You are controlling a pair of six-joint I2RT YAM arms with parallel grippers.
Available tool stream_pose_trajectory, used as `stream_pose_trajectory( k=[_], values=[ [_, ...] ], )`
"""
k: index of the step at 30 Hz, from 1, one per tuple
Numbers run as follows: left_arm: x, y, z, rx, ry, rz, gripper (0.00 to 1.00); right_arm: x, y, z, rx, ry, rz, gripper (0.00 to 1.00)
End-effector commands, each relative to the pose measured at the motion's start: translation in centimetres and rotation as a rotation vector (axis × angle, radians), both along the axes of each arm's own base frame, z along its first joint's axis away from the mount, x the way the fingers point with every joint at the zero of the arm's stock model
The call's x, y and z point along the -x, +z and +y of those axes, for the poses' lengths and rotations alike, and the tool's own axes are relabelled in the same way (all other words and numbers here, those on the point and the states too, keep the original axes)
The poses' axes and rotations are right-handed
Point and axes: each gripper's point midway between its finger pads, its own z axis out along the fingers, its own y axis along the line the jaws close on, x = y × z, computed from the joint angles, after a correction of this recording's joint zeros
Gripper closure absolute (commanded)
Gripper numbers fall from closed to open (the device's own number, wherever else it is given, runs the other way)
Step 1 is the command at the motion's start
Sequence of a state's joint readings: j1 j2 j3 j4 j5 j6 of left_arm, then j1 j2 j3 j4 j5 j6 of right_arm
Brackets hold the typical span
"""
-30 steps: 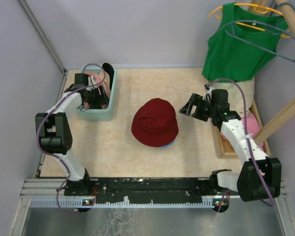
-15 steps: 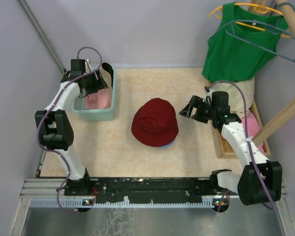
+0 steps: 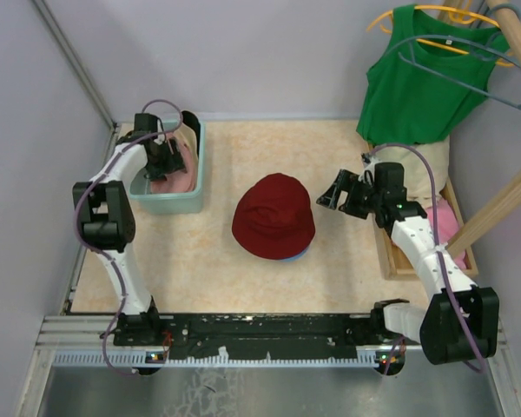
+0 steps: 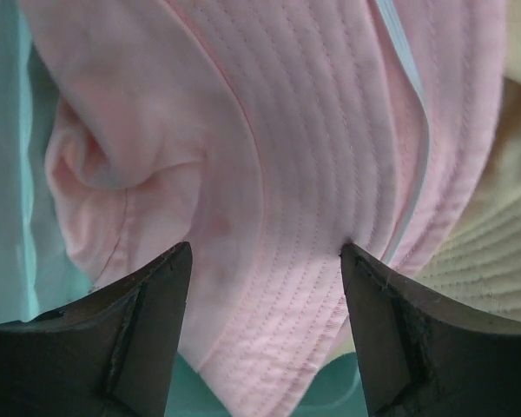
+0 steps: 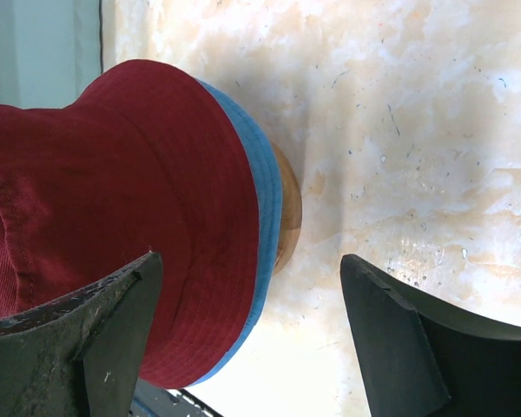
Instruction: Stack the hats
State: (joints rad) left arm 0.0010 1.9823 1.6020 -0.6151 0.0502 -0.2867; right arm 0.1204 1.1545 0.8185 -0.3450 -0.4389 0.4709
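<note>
A dark red hat (image 3: 273, 215) sits mid-table on a blue hat, whose brim (image 3: 298, 254) peeks out at the lower right. In the right wrist view the red hat (image 5: 113, 217) covers the blue brim (image 5: 265, 208), with a tan round edge (image 5: 288, 208) under it. My right gripper (image 3: 330, 193) hovers open just right of this stack, nothing between its fingers (image 5: 247, 259). My left gripper (image 3: 175, 161) is down inside the teal basket (image 3: 169, 205), open, its fingertips on either side of the pink hat's brim (image 4: 269, 174). A beige hat (image 4: 495, 252) lies beside the pink one.
A green tank top (image 3: 417, 82) hangs on a hanger at the back right. A wooden tray (image 3: 389, 256) with a pink item (image 3: 447, 221) lies along the right edge, under a slanted wooden pole (image 3: 495, 208). A black object (image 3: 191, 126) stands at the basket's far corner.
My left arm has swung over the basket and settled down onto the pink hat, jaws a little wider. The right arm and the red-on-blue stack have barely moved.
</note>
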Motion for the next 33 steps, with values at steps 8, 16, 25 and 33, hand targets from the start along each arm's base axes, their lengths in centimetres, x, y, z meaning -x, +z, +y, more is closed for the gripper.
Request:
stream_pose_trajectory(
  k=[8, 16, 25, 33],
  values=[
    [-5.8, -4.0, 1.3, -0.026, -0.014, 0.034, 0.22, -1.2, 1.6, -0.4, 0.017, 0.008, -0.051, 0.17],
    [-9.8, -3.9, 1.4, -0.019, -0.018, -0.024, 0.95, -1.6, 2.0, -1.3, 0.029, -0.009, -0.041, 0.17],
    [-12.0, 12.4, 0.3, 0.008, -0.083, -0.381, 1.0, -1.8, 1.8, -1.3, 0.002, -0.026, -0.042, 0.17],
    [-8.5, 19.9, -0.2, 0.025, -0.094, -0.484, 1.0, -2.4, 2.0, -0.7, -0.029, -0.008, -0.049, 0.17]
  ],
)
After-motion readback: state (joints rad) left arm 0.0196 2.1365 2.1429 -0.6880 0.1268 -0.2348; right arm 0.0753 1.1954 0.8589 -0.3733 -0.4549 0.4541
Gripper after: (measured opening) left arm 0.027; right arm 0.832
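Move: The pink hat lies in the teal bin right under the left hand's open fingers, its middle about 3 cm ahead and 5 cm lower. The cream hat sits beside it, 4 cm ahead and 5 cm to the hand's right; the black hat leans some 11 cm ahead and 4 cm right. The red hat on the stack is roughly 18 cm back and 26 cm right. From the right hand the pink hat lies about 39 cm left and 19 cm ahead. The pink hat is met by the left hand's open fingers sinking about 3 cm into the bin, then pushing forward, some 9 cm in all. Near the end of that push the fingers shut and pinch a fold of it. After a brief pause the hand, keeping its grip, goes steeply up about 15 cm, the fingers tilting some 15 degrees more forward. ##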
